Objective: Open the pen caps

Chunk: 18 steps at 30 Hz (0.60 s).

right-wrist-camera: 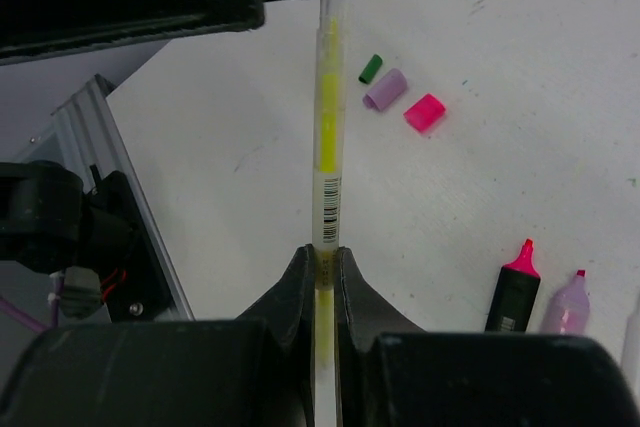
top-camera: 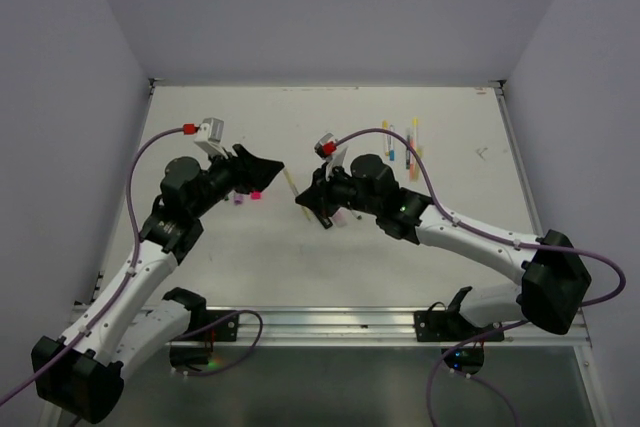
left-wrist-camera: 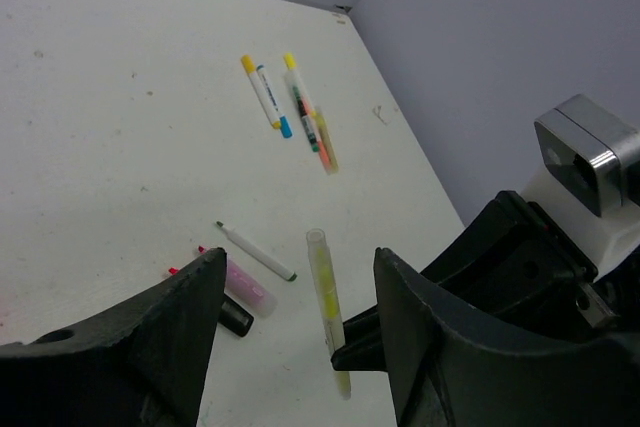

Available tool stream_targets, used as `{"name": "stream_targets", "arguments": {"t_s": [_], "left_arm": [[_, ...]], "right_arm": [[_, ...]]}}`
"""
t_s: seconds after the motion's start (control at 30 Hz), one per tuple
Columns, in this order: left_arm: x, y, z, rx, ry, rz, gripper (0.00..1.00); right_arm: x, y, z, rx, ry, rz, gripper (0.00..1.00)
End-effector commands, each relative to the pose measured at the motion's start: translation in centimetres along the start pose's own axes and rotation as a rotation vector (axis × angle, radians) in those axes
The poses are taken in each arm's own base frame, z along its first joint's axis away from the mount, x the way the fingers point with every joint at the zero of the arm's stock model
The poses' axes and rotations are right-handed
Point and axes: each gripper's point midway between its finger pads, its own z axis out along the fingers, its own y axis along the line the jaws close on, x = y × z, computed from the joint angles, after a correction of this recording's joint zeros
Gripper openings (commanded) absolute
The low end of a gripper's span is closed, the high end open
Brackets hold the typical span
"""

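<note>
My right gripper (right-wrist-camera: pixel 322 259) is shut on a thin yellow pen (right-wrist-camera: pixel 326 137) and holds it out over the table. The pen's pale clear cap (left-wrist-camera: pixel 316 242) points at my left gripper (left-wrist-camera: pixel 300 259). That gripper is open, with one finger on each side of the capped end and a gap to both. From above, the yellow pen (top-camera: pixel 290 184) spans between the left gripper (top-camera: pixel 264 171) and the right gripper (top-camera: pixel 304 203). Loose green (right-wrist-camera: pixel 370 68), lilac (right-wrist-camera: pixel 385 89) and pink (right-wrist-camera: pixel 424 112) pen caps lie on the table below.
An uncapped white pen with a green tip (left-wrist-camera: pixel 256 253), a lilac highlighter (left-wrist-camera: pixel 246 288) and a black-and-pink highlighter (right-wrist-camera: pixel 513 293) lie on the table under the grippers. Several capped pens (top-camera: pixel 400 143) lie in a group at the back right. The table's metal rail (top-camera: pixel 330 323) runs along the near edge.
</note>
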Motion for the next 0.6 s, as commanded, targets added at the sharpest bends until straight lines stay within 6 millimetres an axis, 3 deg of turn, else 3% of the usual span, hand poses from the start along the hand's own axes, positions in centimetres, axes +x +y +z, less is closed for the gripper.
{"name": "stream_targets", "arguments": {"t_s": [0.0,0.33,0.57], "left_arm": [[-2.5,-1.7,0.5,0.036,-0.080,-0.004,0.62],[-1.5,-2.3,1.5,0.052,-0.054,-0.032,0.45],[-1.0,-2.7,1.9,0.065,-0.039,-0.037,0.28]], "right_arm": [[-2.2,1.8,-0.2,-0.056,-0.088,-0.018,0.00],[-2.0,2.4,0.4,-0.070,-0.089,-0.029,0.00],[-1.8,2.3,0.6,-0.059,-0.092,-0.031,0.00]]}}
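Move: The right hand holds the yellow pen upright at a slant, its cap about 4 cm ahead of that hand, 3 cm left and 4 cm above. From the left hand the cap is roughly 2 cm ahead, 4 cm right and 2 cm below; the pink cap lies about 11 cm ahead, 6 cm left, the purple cap 10 cm ahead, 11 cm left, both some 26 cm down. The black marker lies about 8 cm ahead of the right hand, 4 cm right, 20 cm below. Around the pen's capped end, the left fingers close from about two-thirds open to under a third, the hand easing some 2 cm right and slightly down onto it. The right hand keeps its pinch on the pen and carries it about 2 cm left, up and back to meet them; both wrists barely turn. A firm grip on the cap can't be seen yet. ##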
